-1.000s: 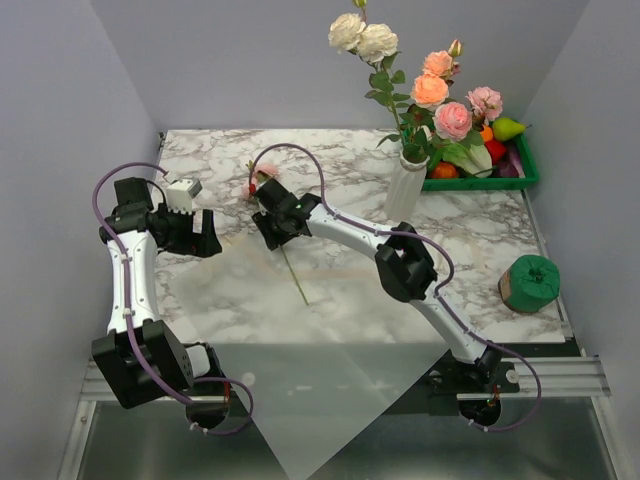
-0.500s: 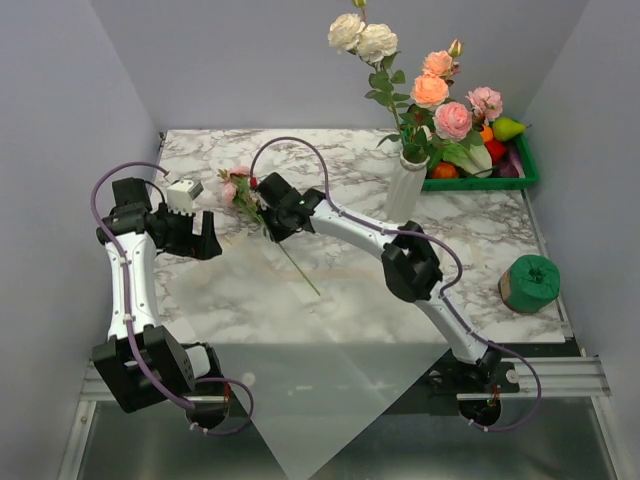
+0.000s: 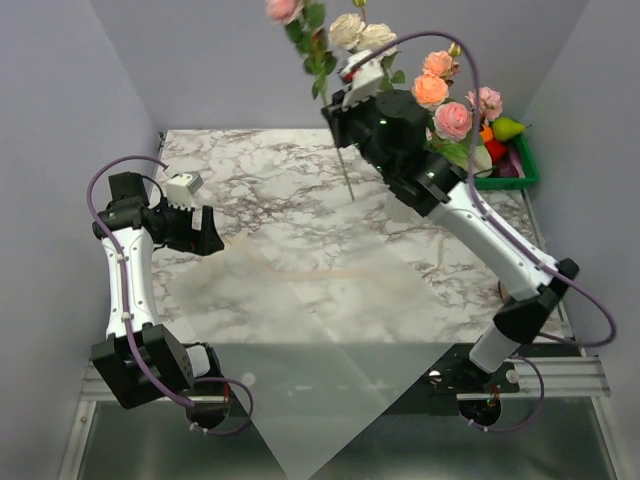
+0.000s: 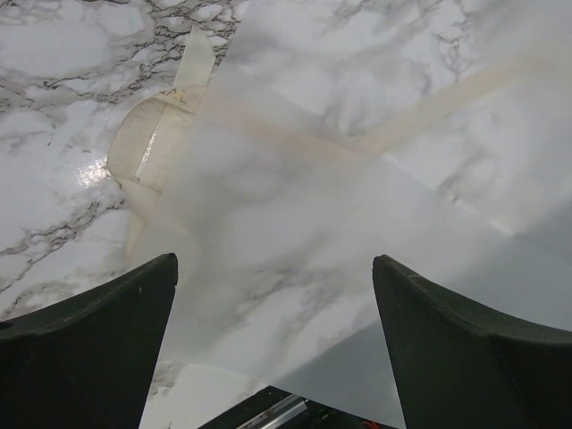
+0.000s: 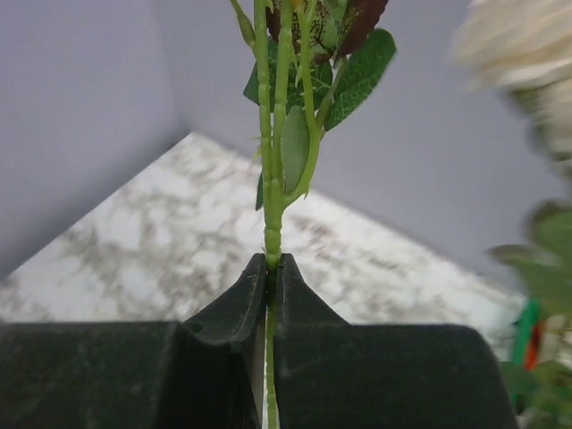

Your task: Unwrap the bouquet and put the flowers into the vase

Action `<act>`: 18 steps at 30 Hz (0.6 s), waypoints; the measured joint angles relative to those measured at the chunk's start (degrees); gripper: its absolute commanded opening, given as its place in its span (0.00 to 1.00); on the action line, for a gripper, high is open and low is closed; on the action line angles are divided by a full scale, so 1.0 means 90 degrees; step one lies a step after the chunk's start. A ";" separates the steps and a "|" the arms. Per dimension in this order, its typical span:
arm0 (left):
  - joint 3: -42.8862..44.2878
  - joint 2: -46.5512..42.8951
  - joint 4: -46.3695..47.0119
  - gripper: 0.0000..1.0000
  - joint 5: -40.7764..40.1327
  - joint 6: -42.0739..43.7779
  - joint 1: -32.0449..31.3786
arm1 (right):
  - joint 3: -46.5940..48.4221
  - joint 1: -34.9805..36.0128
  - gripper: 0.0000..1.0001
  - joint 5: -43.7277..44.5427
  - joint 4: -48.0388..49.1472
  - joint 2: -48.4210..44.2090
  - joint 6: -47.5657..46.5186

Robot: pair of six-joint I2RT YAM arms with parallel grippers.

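Note:
My right gripper is raised high at the back and shut on the green stem of one of the flowers. Its pink bloom is at the top and the stem end hangs above the table. More flowers, peach, pink and white, rise behind that arm. The vase is partly hidden by the arm. The bouquet's paper lies spread flat, its cream ribbon loose beside it. Over the paper's left part hovers my left gripper, open with nothing between its fingers.
A green tray of toy fruit sits at the back right corner, with a pear on its far side. Grey walls close in the table on three sides. The paper overhangs the table's near edge between the arm bases.
The right gripper closed on a flower lying on the table, then lifted it up and to the back right beside the other flowers. The left arm has hardly moved.

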 measured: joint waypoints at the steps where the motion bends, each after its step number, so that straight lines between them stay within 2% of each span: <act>1: 0.0000 0.0024 -0.0012 0.99 0.0015 0.0012 0.0000 | -0.0338 -0.0068 0.01 0.0192 0.0391 -0.0357 -0.0219; 5: 0.0000 0.0112 -0.0039 0.99 0.0032 0.0039 0.0000 | -0.1498 -0.0345 0.00 0.0903 0.2295 -0.1316 -0.1115; 9: 0.0000 0.0189 -0.0075 0.99 0.0066 0.0134 0.0000 | -0.2453 -0.0789 0.01 0.1481 0.3959 -0.1639 -0.1768; 14: 0.0010 0.0340 -0.0126 0.99 0.0073 0.0223 0.0000 | -0.3228 -0.1314 0.00 0.1894 0.5068 -0.1613 -0.2215; 18: 0.0090 0.0464 -0.0253 0.99 0.0119 0.0323 0.0000 | -0.3327 -0.1532 0.00 0.2018 0.5520 -0.1503 -0.2358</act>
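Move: The right hand holds the last pink rose stem high up; the vase stands about 18 cm to its right, 3 cm ahead, its middle some 30 cm below. The white roses in it are roughly 12 cm ahead and 8 cm right at hand height, the orange roses 8 cm ahead and 23 cm right. The vegetable crate lies 18 cm ahead, 34 cm right, far below. From the left hand the vase is about 13 cm ahead, 44 cm right. Still pinching the pink rose stem, the right hand swings about 20 cm right above the vase, tilting up, turning clockwise. ##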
